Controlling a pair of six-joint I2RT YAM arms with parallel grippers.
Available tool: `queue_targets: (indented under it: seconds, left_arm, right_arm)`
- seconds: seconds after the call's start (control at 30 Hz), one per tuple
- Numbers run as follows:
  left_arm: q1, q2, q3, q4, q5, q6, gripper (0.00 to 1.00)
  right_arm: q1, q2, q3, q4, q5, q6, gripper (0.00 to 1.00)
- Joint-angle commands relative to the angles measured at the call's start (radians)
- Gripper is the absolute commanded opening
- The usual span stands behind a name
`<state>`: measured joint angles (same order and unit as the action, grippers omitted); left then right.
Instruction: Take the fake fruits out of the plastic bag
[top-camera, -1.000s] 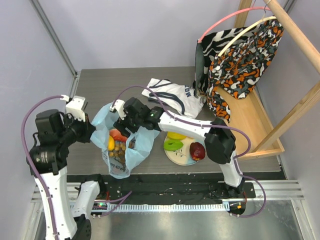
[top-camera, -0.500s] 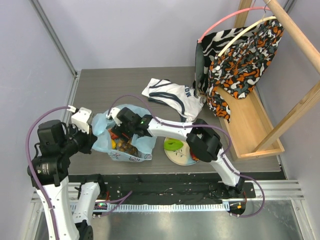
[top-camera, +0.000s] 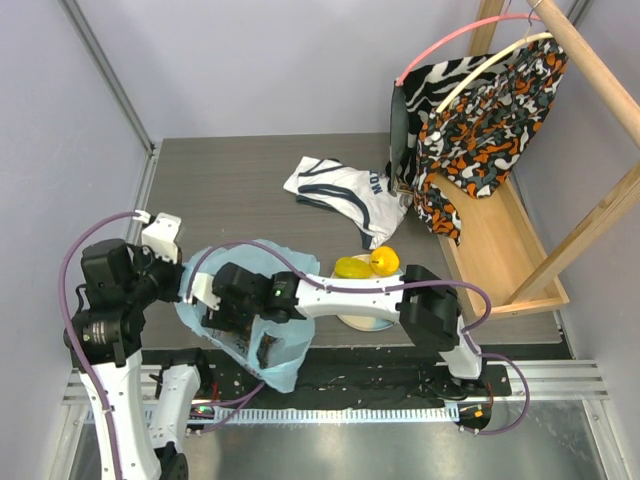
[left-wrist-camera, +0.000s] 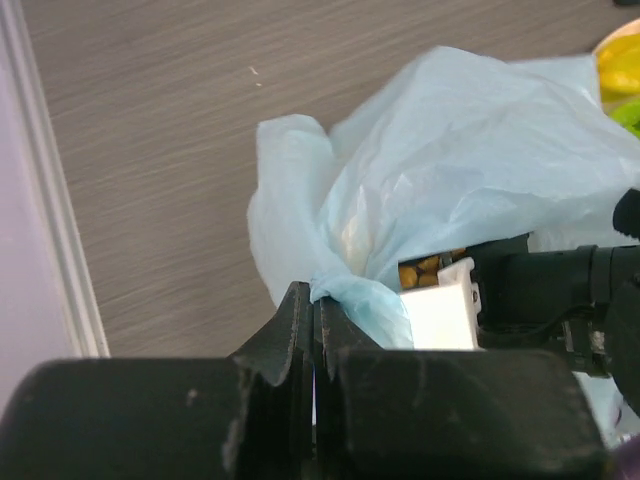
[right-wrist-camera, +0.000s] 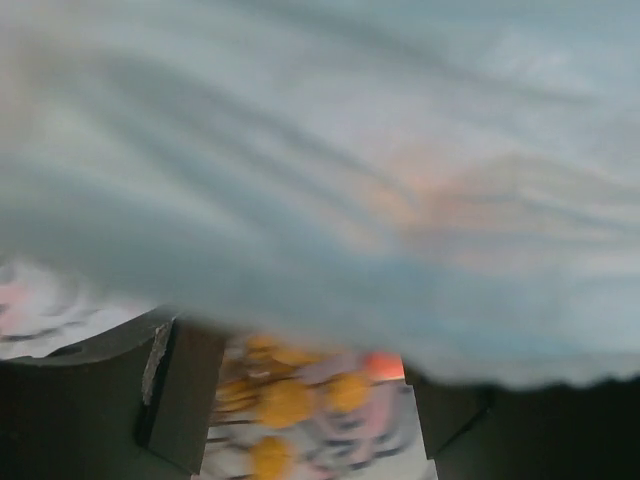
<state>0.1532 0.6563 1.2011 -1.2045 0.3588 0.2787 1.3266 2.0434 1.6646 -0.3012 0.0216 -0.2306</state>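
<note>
The light-blue plastic bag (top-camera: 220, 325) lies slumped at the table's near-left edge. My left gripper (left-wrist-camera: 315, 300) is shut on a fold of its rim (top-camera: 186, 285). My right arm (top-camera: 330, 292) reaches across into the bag's mouth, and its gripper (right-wrist-camera: 300, 395) stands open inside, under blurred bag film. Between its fingers (right-wrist-camera: 178, 385) show the brownish-yellow grape bunch (right-wrist-camera: 285, 400) and a red-orange piece (right-wrist-camera: 380, 365); touch cannot be judged. The grapes (left-wrist-camera: 430, 268) also peek out in the left wrist view. A yellow lemon (top-camera: 385, 262) and a yellow-green fruit (top-camera: 350, 267) sit out of the bag.
A plate (top-camera: 368, 322) lies mostly under the right arm's elbow. A white shirt with dark lettering (top-camera: 345, 195) lies mid-table. A wooden rack (top-camera: 500, 240) with patterned garments (top-camera: 480, 120) fills the right side. Grey walls close the left and back.
The bag was drawn toward the near edge and now sags over it. My right arm swung down and leftward deeper into it; my left gripper barely moved, still clamped on the rim.
</note>
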Motion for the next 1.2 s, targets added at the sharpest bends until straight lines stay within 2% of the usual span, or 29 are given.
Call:
queue_targets:
  seconds: [0.0, 0.23, 0.4, 0.43, 0.53, 0.67, 0.77, 0.9, 1.03, 1.17]
  left_arm:
    - [0.006, -0.003, -0.006, 0.06, -0.023, 0.007, 0.0]
    - [0.006, 0.029, 0.0, 0.152, -0.182, -0.111, 0.0]
    - [0.006, 0.075, 0.032, 0.152, -0.219, -0.209, 0.0]
    - [0.006, 0.081, 0.035, 0.149, -0.225, -0.222, 0.0]
    - [0.009, 0.086, 0.043, 0.149, -0.241, -0.265, 0.0]
    - [0.009, 0.082, 0.064, 0.145, -0.233, -0.273, 0.0]
    - [0.009, 0.088, 0.071, 0.14, -0.215, -0.271, 0.0]
    - [0.014, 0.094, 0.083, 0.141, -0.216, -0.273, 0.0]
    - [0.016, 0.094, 0.109, 0.123, -0.213, -0.26, 0.0]
    - [0.014, 0.076, 0.111, 0.027, -0.23, -0.181, 0.0]
  right_arm:
    - [-0.049, 0.017, 0.109, 0.036, 0.087, -0.061, 0.72]
    - [-0.056, -0.087, 0.051, -0.041, 0.066, -0.084, 0.72]
    - [-0.061, -0.167, 0.043, -0.076, -0.008, -0.116, 0.67]
    - [-0.066, -0.187, 0.049, -0.087, -0.076, -0.116, 0.66]
    - [-0.082, -0.216, 0.06, -0.093, -0.135, -0.096, 0.64]
    - [-0.107, -0.244, 0.087, -0.093, -0.34, -0.067, 0.59]
    - [-0.107, -0.214, 0.09, -0.067, -0.397, -0.056, 0.55]
    - [-0.116, -0.134, 0.124, -0.067, -0.324, 0.014, 0.49]
    - [-0.156, -0.046, 0.149, -0.065, -0.201, 0.175, 0.41]
    - [-0.196, 0.015, 0.164, -0.049, -0.131, 0.228, 0.38]
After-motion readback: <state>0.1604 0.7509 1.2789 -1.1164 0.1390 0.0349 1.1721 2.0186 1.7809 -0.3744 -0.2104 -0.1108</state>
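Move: The right hand is inside the bag's mouth, with the film draped in front of it. The orange fruit, seen only as a glow through the film, lies about 5 cm to its left, 3 cm ahead and 5 cm below. The red fruit is some 3 cm ahead, about level sideways and 6 cm down, with the brown balls about 1 cm back, 1 cm left and 7 cm below. From the left hand, the orange fruit is roughly 3 cm ahead, 4 cm right and 20 cm below. Still pinching the bag's rim, the left hand draws it forward and left about 5 cm, swinging some 20 degrees counter-clockwise, then lifts slightly. The right hand goes forward about 5 cm inside the bag, rises over 10 cm while drawing back a little to the right, then dips forward and down about 6 cm over the fruits as its fingers narrow to roughly half their gap. ##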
